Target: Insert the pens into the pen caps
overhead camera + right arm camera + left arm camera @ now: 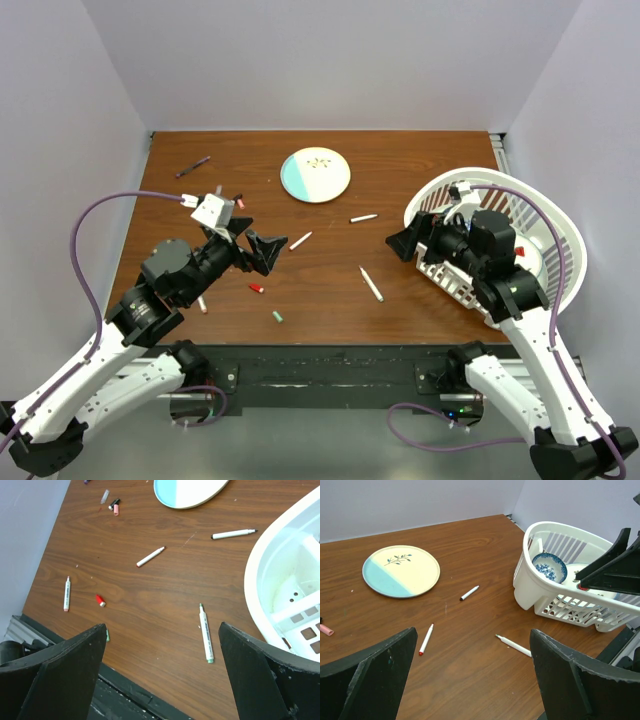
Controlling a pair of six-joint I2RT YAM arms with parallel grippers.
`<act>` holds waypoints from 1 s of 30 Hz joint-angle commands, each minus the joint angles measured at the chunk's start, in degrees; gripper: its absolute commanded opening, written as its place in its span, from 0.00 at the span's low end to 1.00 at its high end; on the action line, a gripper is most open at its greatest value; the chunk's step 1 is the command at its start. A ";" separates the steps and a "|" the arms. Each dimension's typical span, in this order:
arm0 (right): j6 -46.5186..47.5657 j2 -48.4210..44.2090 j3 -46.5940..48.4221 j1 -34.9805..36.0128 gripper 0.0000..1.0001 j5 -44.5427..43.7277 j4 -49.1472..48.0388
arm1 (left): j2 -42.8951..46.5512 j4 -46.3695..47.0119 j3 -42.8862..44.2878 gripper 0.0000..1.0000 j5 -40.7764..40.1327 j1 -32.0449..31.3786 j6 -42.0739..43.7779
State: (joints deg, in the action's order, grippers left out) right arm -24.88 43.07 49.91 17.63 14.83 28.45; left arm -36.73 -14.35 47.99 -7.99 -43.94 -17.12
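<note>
Several white pens lie loose on the brown table: a red-tipped one point(300, 240) point(426, 639) point(150, 556), a black-tipped one point(364, 217) point(469, 592) point(233, 534), a green-tipped one point(371, 284) point(514, 645) point(206, 632) and a pink-marked one point(201, 303) point(66, 593). A dark purple pen point(192, 166) rests at the far left. A red cap point(256, 288) point(100, 600) and a green cap point(277, 316) sit near the front. Pink and black caps point(238, 201) point(115, 506) lie behind my left arm. My left gripper point(262, 250) point(472, 645) and right gripper point(405, 243) point(161, 630) hover open and empty.
A round blue-and-cream plate point(315, 175) point(401, 571) lies at the back centre. A white dish basket point(545, 240) point(570, 580) point(290, 590) holding a blue patterned bowl point(549, 567) fills the right side, under my right arm. White walls enclose the table.
</note>
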 commanded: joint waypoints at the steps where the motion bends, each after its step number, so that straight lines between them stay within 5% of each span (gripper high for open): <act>1: -1.22 -0.18 3.09 -0.05 0.99 -1.91 1.43 | 0.26 1.69 0.00 1.00 -0.98 -0.26 0.51; 7: -1.22 -0.27 4.05 -0.05 0.97 -0.87 2.85 | 0.43 1.69 0.09 1.00 -0.98 -0.18 0.51; 12: -0.43 3.67 4.05 1.09 0.78 3.10 3.37 | 0.78 1.60 0.18 1.00 -1.06 -0.18 0.51; 19: 2.47 13.69 6.16 17.85 0.53 -12.79 6.97 | 0.87 1.60 0.18 1.00 -1.15 -0.18 0.43; 30: 5.63 27.32 3.79 25.26 0.44 -26.50 6.18 | 1.05 1.60 0.09 1.00 -1.33 -0.18 0.34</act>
State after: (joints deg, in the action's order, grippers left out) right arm -21.37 66.11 53.12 40.47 -3.70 34.00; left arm -35.99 -14.48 47.99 -8.34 -43.94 -17.12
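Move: The green-tipped pen is the right hand's aim: its middle lies some 24 cm below, about 5 cm ahead and 4 cm to the left. On the table, the black-tipped pen lies about 26 cm ahead and 5 cm left of this hand, the red-tipped pen 19 cm ahead and 24 cm left; the white basket's middle is roughly 13 cm ahead, 28 cm right. From the left hand the green-tipped pen is about 7 cm ahead, 21 cm right and 31 cm below. After barely stirring at first, the right hand swings left by about 6 cm and then sinks ever more steeply, some 11 cm in all, away from the basket's side and down towards the green-tipped pen. On the way the wrist tips the fingers down and rolls its left side lower, close to 30 degrees in all, while the wide-open fingers draw in to a little under half open, still empty and clear above the pen. ##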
